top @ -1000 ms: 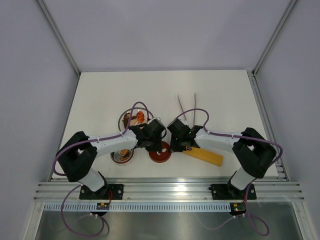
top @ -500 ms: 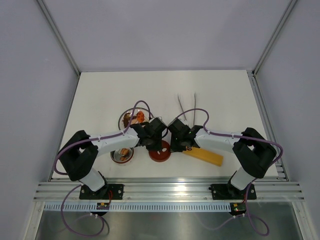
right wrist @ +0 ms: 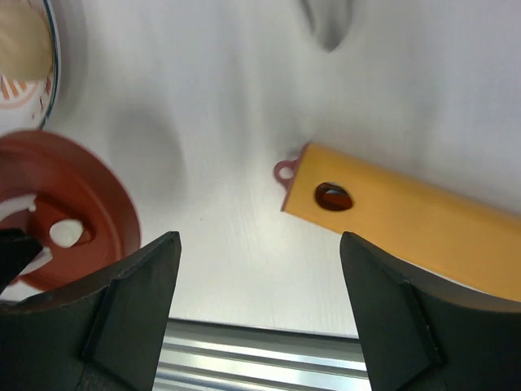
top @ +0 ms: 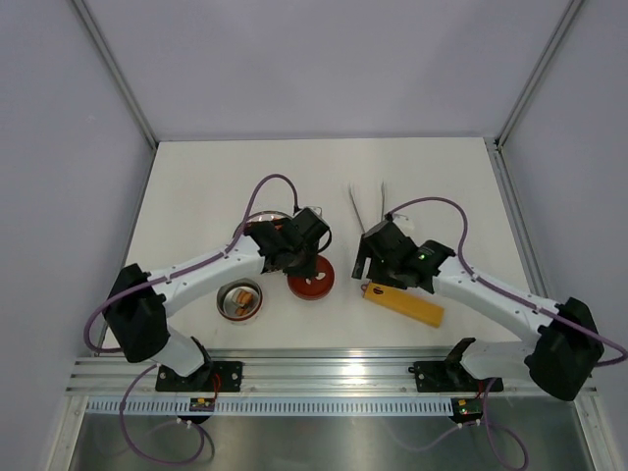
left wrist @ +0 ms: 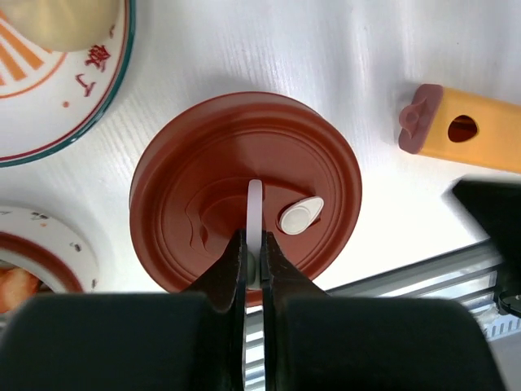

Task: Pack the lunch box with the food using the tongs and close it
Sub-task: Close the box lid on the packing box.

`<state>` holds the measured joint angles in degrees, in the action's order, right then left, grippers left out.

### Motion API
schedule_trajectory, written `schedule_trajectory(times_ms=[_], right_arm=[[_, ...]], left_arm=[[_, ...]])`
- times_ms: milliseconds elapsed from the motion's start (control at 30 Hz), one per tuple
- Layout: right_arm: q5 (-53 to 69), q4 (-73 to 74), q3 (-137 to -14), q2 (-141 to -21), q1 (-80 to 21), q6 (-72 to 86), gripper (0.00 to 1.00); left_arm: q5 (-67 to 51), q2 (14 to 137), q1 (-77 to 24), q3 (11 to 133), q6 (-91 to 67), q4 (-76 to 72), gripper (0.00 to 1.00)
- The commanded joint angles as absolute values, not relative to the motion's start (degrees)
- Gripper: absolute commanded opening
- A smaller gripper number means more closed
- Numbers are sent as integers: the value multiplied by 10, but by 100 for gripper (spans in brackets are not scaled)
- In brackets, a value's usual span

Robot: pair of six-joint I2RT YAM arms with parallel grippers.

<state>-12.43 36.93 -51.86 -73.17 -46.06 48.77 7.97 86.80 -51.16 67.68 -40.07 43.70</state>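
The dark-red lid (left wrist: 195,175) of the lunch box hangs under my left gripper (left wrist: 253,243), which is shut on the lid's upright white tab (left wrist: 255,199). From above, the lid (top: 316,286) sits right of the open lunch box (top: 239,299), which holds brown and orange food (top: 238,297). A cream piece (left wrist: 65,20) lies on the plate (left wrist: 89,114). My right gripper (right wrist: 259,240) is open with nothing in it, over bare table left of the yellow bar (right wrist: 407,220). The silver tongs (top: 367,206) lie behind it.
The plate (top: 247,228) is mostly hidden under my left arm. The yellow-orange bar (top: 404,304) lies diagonally near the front edge, right of the lid. An aluminium rail (top: 324,368) runs along the table's near edge.
My right gripper opened and pulled back to the right, away from the lid. My left gripper closed on the lid's tab and carried the lid slightly farther from the front edge.
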Motion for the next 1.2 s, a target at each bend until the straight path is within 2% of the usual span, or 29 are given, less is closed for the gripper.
schedule_trajectory(times_ms=[0,200,367,600,767,1167], right_arm=[[-171,427,-522,-669,-412,477,86],[-172,446,-519,-641,-364,443,86],[-153,428,-519,-655,-364,435,86],[-130,403,-519,-682,-364,429,86],[-125,398,-519,-688,-364,425,86],[-108,387,-511,-692,-364,434,86]], left_arm=[[112,838,-507,718,-374,514,0],[108,781,-448,710,-364,581,0],[63,692,-380,639,-359,586,0],[30,628,-292,549,-349,574,0],[8,611,-228,496,-330,546,0],[6,619,-200,452,-359,493,0]])
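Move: The packing box waits open about 18 cm to the left of the left hand and 2 cm back, its middle some 7 cm lower; the brown lid is already gripped by its handle and off the table. The food plate lies roughly 15 cm farther out than the box and 7 cm to the right of it. From the empty right hand the box is about 33 cm to the left, 3 cm back and 6 cm lower. Keeping its pinch on the lid's handle, the left hand swings the lid left about 18 cm towards the packing box in a shallow arc, climbing some 4 cm before sinking about 6 over the box, while it turns the lid roughly 25 degrees counter-clockwise and eases back a little. The wide-open right hand clears off to its right by about 6 cm, rising slightly and edging forward, then sinks a little and creeps back left by a centimetre or so, touching nothing. ##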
